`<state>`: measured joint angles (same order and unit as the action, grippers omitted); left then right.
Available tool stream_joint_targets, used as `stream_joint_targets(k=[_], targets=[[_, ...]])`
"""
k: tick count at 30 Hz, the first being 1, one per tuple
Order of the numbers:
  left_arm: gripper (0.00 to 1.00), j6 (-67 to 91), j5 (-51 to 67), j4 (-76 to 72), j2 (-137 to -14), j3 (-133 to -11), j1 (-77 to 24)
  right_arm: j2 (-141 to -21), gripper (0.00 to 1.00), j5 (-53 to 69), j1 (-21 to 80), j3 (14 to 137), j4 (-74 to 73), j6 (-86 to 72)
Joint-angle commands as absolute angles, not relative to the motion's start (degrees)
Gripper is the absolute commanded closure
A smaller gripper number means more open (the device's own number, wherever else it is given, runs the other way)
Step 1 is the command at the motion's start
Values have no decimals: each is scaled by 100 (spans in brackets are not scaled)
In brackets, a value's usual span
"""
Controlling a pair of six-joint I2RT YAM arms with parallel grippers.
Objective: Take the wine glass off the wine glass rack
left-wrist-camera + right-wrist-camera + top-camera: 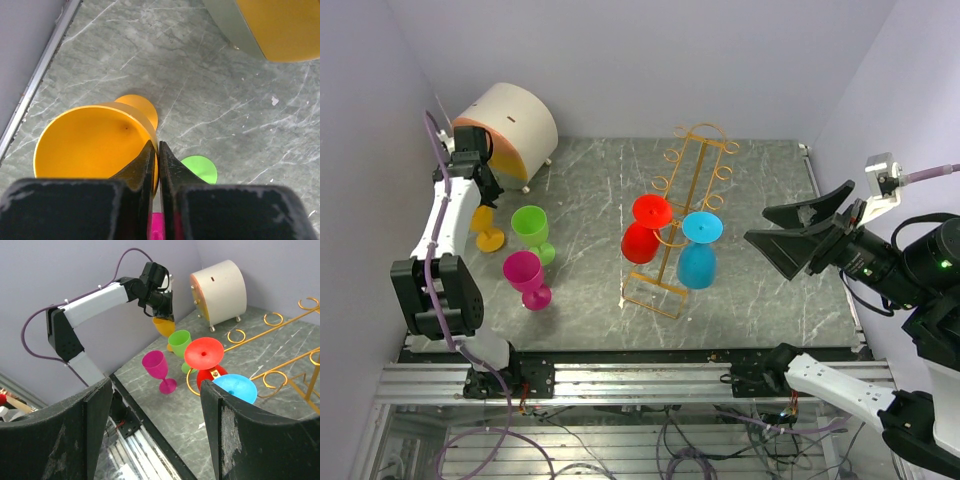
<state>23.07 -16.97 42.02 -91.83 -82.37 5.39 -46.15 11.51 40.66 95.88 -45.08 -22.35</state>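
The golden wire wine glass rack [692,165] stands mid-table. A red wine glass [645,230] and a blue wine glass [698,250] hang from it upside down, also visible in the right wrist view as the red glass [204,352] and the blue glass [235,389]. At the far left, my left gripper [158,147] is shut on the rim of an orange wine glass [90,145], one finger inside the bowl and one outside. That glass's foot [488,240] rests on the table. My right gripper [757,226] hovers open and empty to the right of the rack.
A green glass [532,232] and a pink glass [527,280] stand upright just right of the orange one. A white drum-shaped object with an orange face [510,125] sits at the back left. Purple walls close in at the left, back and right.
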Motion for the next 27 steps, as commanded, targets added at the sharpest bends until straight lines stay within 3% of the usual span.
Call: stream_joint_targets(k=[1,13,22,27], targets=[[83,2272,-1500,3785,-9265,-8140,623,-4573,30,1267,4061,9475,-4541,-2372],[68,2285,-1581,4038,-9153,-8332,631,-4513,30,1180,4069,9393,-4706,-2407],[62,2538,-1252,4437,-7773,-8801,624,-4473,30,1252,4062,9194,-4607,-2583],[64,2804,127,4157,-6170,-8084,624,-4628,33,945,4067,9207,-5077,-2678]])
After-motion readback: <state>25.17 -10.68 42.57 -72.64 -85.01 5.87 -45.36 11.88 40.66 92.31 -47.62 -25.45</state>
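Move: Already standing at the rim of the orange glass, the left fingers hold its right side; the glass's middle lies about 3 cm left, 1 cm back and 7 cm below. The green glass is some 12 cm right and 5 cm back, the magenta glass about 13 cm right and 17 cm back, both 9 cm down. The drum cabinet sits roughly 20 cm ahead. From the right hand the orange glass is some 61 cm left, 27 cm forward, 41 cm down. Easing down just over 1 cm with the orange glass, the left hand opens its fingers partway and lets go of the rim. It pauses low, then lifts ever faster, about 15 cm up from its lowest point and some 4 cm back, leftward a little, the fingers tilting up about 20 degrees. The empty right hand, still well open, sinks about 3 cm. ##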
